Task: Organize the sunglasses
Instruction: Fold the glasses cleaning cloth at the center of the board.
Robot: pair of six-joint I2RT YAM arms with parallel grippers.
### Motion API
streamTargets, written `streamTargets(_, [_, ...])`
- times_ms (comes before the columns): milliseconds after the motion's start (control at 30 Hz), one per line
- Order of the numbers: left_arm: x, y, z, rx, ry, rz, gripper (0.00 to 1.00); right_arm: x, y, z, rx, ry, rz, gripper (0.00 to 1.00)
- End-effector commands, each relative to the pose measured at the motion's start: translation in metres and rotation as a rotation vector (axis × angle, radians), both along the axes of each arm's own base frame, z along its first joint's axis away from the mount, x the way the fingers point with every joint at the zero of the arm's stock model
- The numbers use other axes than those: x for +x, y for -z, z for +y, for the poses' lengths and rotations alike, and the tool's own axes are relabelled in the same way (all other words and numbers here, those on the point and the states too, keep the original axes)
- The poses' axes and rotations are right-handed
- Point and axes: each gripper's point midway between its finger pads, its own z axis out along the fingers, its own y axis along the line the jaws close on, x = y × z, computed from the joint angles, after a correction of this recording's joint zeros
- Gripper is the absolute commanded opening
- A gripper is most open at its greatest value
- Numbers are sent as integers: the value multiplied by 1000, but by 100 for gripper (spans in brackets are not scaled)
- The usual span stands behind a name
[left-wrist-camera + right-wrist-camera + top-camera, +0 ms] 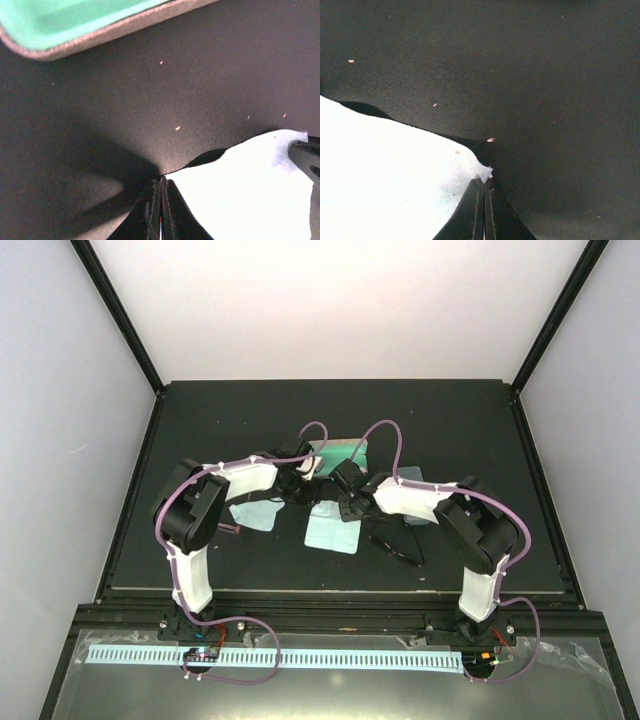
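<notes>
A light blue cloth point(330, 528) lies mid-table, and both grippers pinch a corner of it. My left gripper point(162, 179) is shut on the corner of the cloth point(250, 195) nearest an open case. My right gripper point(484, 180) is shut on the other far corner of the cloth point(380, 180). From above, the left gripper point(308, 485) and right gripper point(350, 508) nearly meet. The black sunglasses point(398, 543) lie on the mat just right of the cloth, partly under the right arm. A thin reddish piece point(228, 528) by the left arm may be the other sunglasses.
An open case with a teal lining point(340, 452) point(75, 25) sits just beyond the grippers. A second light blue cloth point(255, 512) lies under the left arm. The black mat point(450, 430) ends at raised edges on the left and right.
</notes>
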Motion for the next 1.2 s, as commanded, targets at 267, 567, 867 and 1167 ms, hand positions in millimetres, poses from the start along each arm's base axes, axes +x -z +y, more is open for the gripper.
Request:
streamTargets(267, [-9, -34, 3, -51, -2, -86, 2, 6, -34, 21, 113, -114, -70, 1])
streamTargets(567, [-19, -48, 3, -104, -4, -101, 2, -6, -42, 21, 166, -156, -89, 1])
streamTargets(867, [-45, -46, 4, -156, 21, -53, 1, -32, -34, 23, 243, -227, -35, 1])
streamTargets(1167, [-60, -40, 10, -156, 18, -23, 1, -41, -33, 20, 244, -255, -21, 1])
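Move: Both hands already pinch the far edge of the central cleaning cloth, the left at its far left corner and the right near its far right corner. The cloth's near left corner lies about 13 cm back and 2 cm left of the left hand. The open case is centred 13 cm ahead and 5 cm right of the left hand. The near right corner is roughly 11 cm back and 2 cm right of the right hand, with the dark sunglasses 8 cm back and 12 cm right. All of it lies roughly at fingertip height or 1 cm below. Up, then back towards the robot, the two shut grippers carry the far edge over the cloth towards its near edge. The left first draws back a little, lifts 3 to 4 cm and ends nearly 6 cm back; the right lifts about 3 cm while edging left, goes some 4 cm back, sinks slightly and turns counter-clockwise. Both keep their pinch. ##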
